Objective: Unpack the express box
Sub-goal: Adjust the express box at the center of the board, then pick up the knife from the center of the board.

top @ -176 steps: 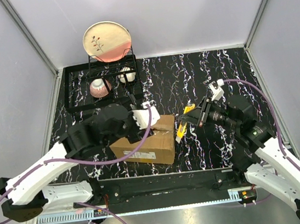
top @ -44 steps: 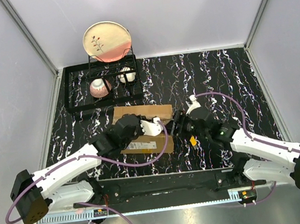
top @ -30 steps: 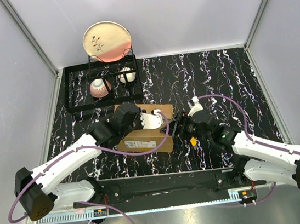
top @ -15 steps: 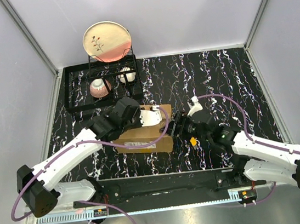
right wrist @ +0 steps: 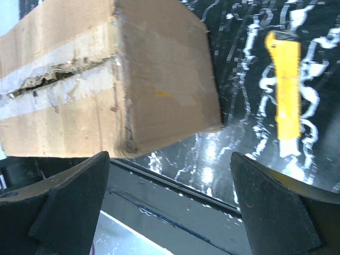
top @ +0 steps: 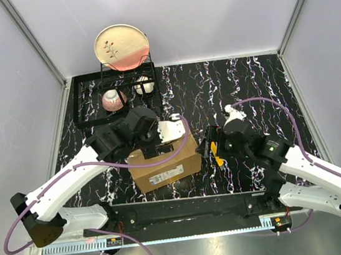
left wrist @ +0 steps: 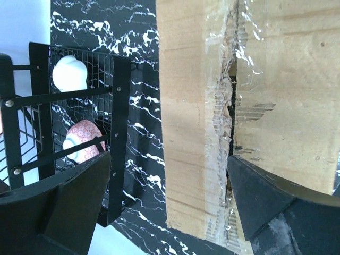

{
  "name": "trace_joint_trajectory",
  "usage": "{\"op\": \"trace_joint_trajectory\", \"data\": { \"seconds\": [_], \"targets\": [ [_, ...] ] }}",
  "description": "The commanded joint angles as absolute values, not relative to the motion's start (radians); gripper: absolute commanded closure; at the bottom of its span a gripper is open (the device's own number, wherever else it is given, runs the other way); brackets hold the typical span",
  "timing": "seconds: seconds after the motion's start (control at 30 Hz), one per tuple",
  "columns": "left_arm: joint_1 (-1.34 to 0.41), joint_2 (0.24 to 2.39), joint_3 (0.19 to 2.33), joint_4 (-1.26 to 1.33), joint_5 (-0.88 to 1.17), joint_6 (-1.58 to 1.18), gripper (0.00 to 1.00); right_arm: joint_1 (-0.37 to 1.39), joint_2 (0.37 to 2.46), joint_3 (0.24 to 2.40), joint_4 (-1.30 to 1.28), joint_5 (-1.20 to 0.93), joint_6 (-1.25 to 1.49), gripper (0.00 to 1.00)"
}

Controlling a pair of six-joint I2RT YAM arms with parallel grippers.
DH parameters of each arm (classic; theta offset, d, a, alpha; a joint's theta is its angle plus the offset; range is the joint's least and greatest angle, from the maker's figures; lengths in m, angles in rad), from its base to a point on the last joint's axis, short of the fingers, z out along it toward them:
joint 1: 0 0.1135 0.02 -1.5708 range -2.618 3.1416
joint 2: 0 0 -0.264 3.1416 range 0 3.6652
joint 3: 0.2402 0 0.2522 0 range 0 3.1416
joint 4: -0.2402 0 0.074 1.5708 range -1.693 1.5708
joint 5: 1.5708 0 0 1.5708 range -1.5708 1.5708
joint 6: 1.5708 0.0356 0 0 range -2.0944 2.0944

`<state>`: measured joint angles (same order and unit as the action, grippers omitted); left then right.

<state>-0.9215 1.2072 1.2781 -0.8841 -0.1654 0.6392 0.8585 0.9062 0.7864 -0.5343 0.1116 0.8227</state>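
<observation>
The express box, a brown carton, rests on the black marbled table near its front edge. Its taped top faces up and a label shows on its near side. In the left wrist view the tape seam is torn open along the express box. My left gripper hovers over the box's far top edge, open, its fingers straddling one flap without gripping it. My right gripper stands open just right of the box's end, holding nothing.
A yellow utility knife lies on the table right of the box, under my right arm. A black dish rack at the back left holds a plate and two bowls. The table's front rail runs close below the box.
The box still has its taped top facing up and sits in about the same place. My left gripper has opened and let go. The right gripper opened wider and went up.
</observation>
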Motion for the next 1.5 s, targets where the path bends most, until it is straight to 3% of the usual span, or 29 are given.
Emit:
{"op": "trace_joint_trajectory", "data": {
  "seconds": [0.0,0.13,0.33,0.57,0.8,1.07,1.23,1.37,1.4,1.47],
  "targets": [
    [-0.885,1.175,1.407,-0.974,-0.078,0.574,0.01,0.835,0.850,0.873,-0.776,0.231,0.790,0.00],
    [-0.793,1.155,1.489,-0.996,-0.005,0.578,0.01,0.831,0.906,0.856,-0.848,0.279,0.798,0.09],
    [-0.753,1.128,1.552,-1.029,0.026,0.563,0.01,0.831,1.178,0.825,-0.740,0.304,0.756,0.18],
    [-0.752,1.065,1.575,-1.048,0.003,0.563,0.01,0.822,1.383,0.894,-0.655,0.426,0.684,0.21],
    [-0.750,1.019,1.595,-1.060,-0.026,0.557,0.01,0.766,1.515,0.923,-0.548,0.411,0.604,0.37],
    [-0.752,0.973,1.612,-1.072,-0.043,0.505,0.01,0.690,1.597,0.881,-0.431,0.361,0.580,0.54],
    [-0.752,0.973,1.646,-1.078,-0.005,0.469,0.01,0.686,1.647,0.856,-0.377,0.315,0.601,0.59],
    [-0.752,0.976,1.672,-1.085,0.052,0.440,0.01,0.684,1.631,0.832,-0.351,0.290,0.604,0.71],
    [-0.752,0.976,1.677,-1.085,0.063,0.440,0.01,0.686,1.615,0.828,-0.351,0.285,0.603,0.79],
    [-0.752,0.977,1.690,-1.081,0.087,0.449,0.01,0.686,1.544,0.810,-0.353,0.284,0.597,0.85]
  ]
}}
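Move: The yellow knife lies on the counter about 8 cm ahead of the right hand, 6 cm to its right and 17 cm below. The box is that hand's close neighbour: its middle is about 18 cm to the left, 3 cm ahead and 9 cm lower. From the left hand, the knife is some 32 cm to the right, 5 cm ahead and 23 cm down, and the box's middle some 8 cm right, about level front to back and 15 cm below. The yellow knife is pinched at its handle by the right fingers: the hand first slides about 5 cm right, clear of the box's end, then drops some 16 cm while swinging to point steeply down, and reaches 9 cm forward as the fingers close from wide. The left hand, already open, rises off the box about 15 cm, drawing left and then back and rolling some 25 degrees. ##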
